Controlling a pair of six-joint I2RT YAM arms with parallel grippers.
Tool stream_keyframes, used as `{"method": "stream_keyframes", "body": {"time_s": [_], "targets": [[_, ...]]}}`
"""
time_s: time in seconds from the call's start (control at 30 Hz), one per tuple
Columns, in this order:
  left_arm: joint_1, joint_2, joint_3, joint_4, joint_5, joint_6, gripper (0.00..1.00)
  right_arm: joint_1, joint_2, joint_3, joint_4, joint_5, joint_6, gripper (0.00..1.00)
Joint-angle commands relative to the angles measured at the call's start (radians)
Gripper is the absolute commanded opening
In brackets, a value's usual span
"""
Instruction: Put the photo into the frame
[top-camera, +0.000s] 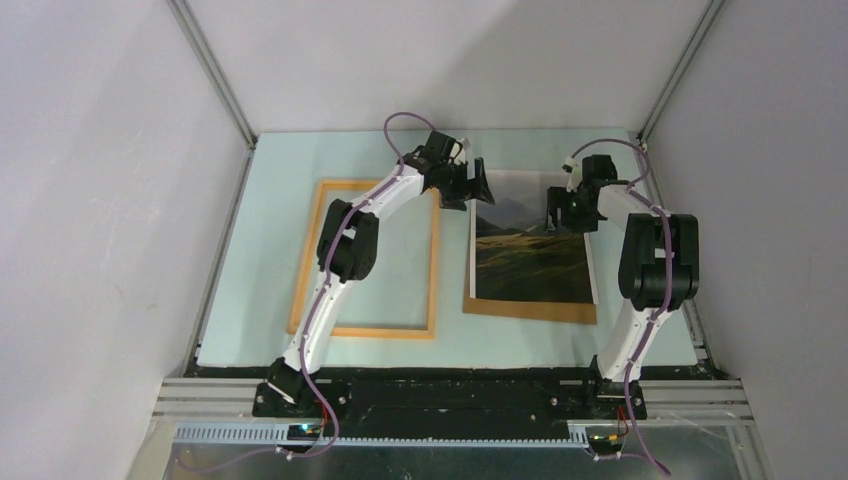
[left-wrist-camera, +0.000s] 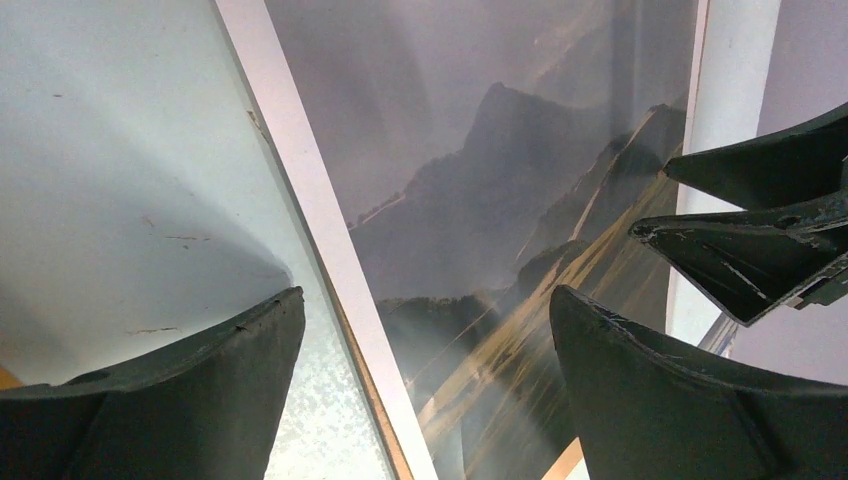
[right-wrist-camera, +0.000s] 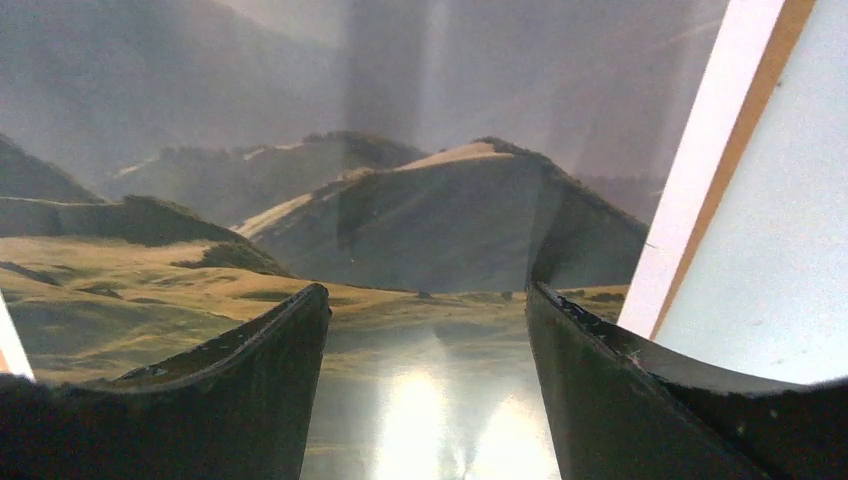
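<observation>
The photo (top-camera: 530, 255), a dark mountain landscape with a thin white border, lies face up on the right half of the mat. The frame (top-camera: 380, 328), thin orange-tan wood, lies flat to its left with my left arm crossing over it. My left gripper (top-camera: 470, 188) is open at the photo's far left corner. In the left wrist view its gripper (left-wrist-camera: 428, 295) straddles the print's white left edge (left-wrist-camera: 330, 270). My right gripper (top-camera: 572, 215) is open low over the photo's far right part, and in the right wrist view this gripper (right-wrist-camera: 428, 290) has only the glossy photo (right-wrist-camera: 400, 200) between its fingers.
A flat brown backing board (top-camera: 530, 311) lies under the photo, showing along its near edge and sides (right-wrist-camera: 760, 110). The pale mat (top-camera: 640, 320) ends at grey walls on the left, right and back. The right gripper's fingers (left-wrist-camera: 760, 240) show in the left wrist view, close by.
</observation>
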Motion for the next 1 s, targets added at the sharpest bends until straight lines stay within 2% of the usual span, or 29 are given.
{"method": "stream_keyframes", "body": {"time_s": [0.0,0.17,0.53,0.97], "targets": [[-0.008,-0.001,-0.041,-0.028,0.005,-0.018,1.00,0.018,0.029,0.039,-0.043,-0.074,0.037,0.76],[-0.007,-0.005,-0.055,-0.026,0.015,-0.025,1.00,0.025,0.056,0.042,-0.063,-0.142,0.053,0.76],[-0.008,0.013,-0.056,-0.001,0.063,-0.034,0.99,0.067,0.062,0.045,-0.078,-0.161,0.018,0.79],[-0.008,0.010,-0.022,0.048,0.145,-0.001,0.97,0.092,0.061,0.056,-0.095,-0.182,-0.002,0.75]]}}
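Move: Beneath the right hand's half-open fingers lies the photo, its middle about 4 cm to the left, 6 cm back and 3 cm below. The backing board lies under the photo, its middle some 3 cm nearer the base than the photo's; the frame's middle is roughly 41 cm left of the hand and 11 cm back. From the left hand, at the photo's left border, the photo's middle lies about 12 cm right, 10 cm back and 4 cm below. Sweeping level across the photo, the right hand travels about 6 cm to the left towards the left hand, fingertips seeming to slide along the surface, while it turns some 10 degrees counter-clockwise and its left side rises about as much; its fingers keep their opening. The left hand, still wide open at the photo's left edge, eases roughly 1 cm right and back. ##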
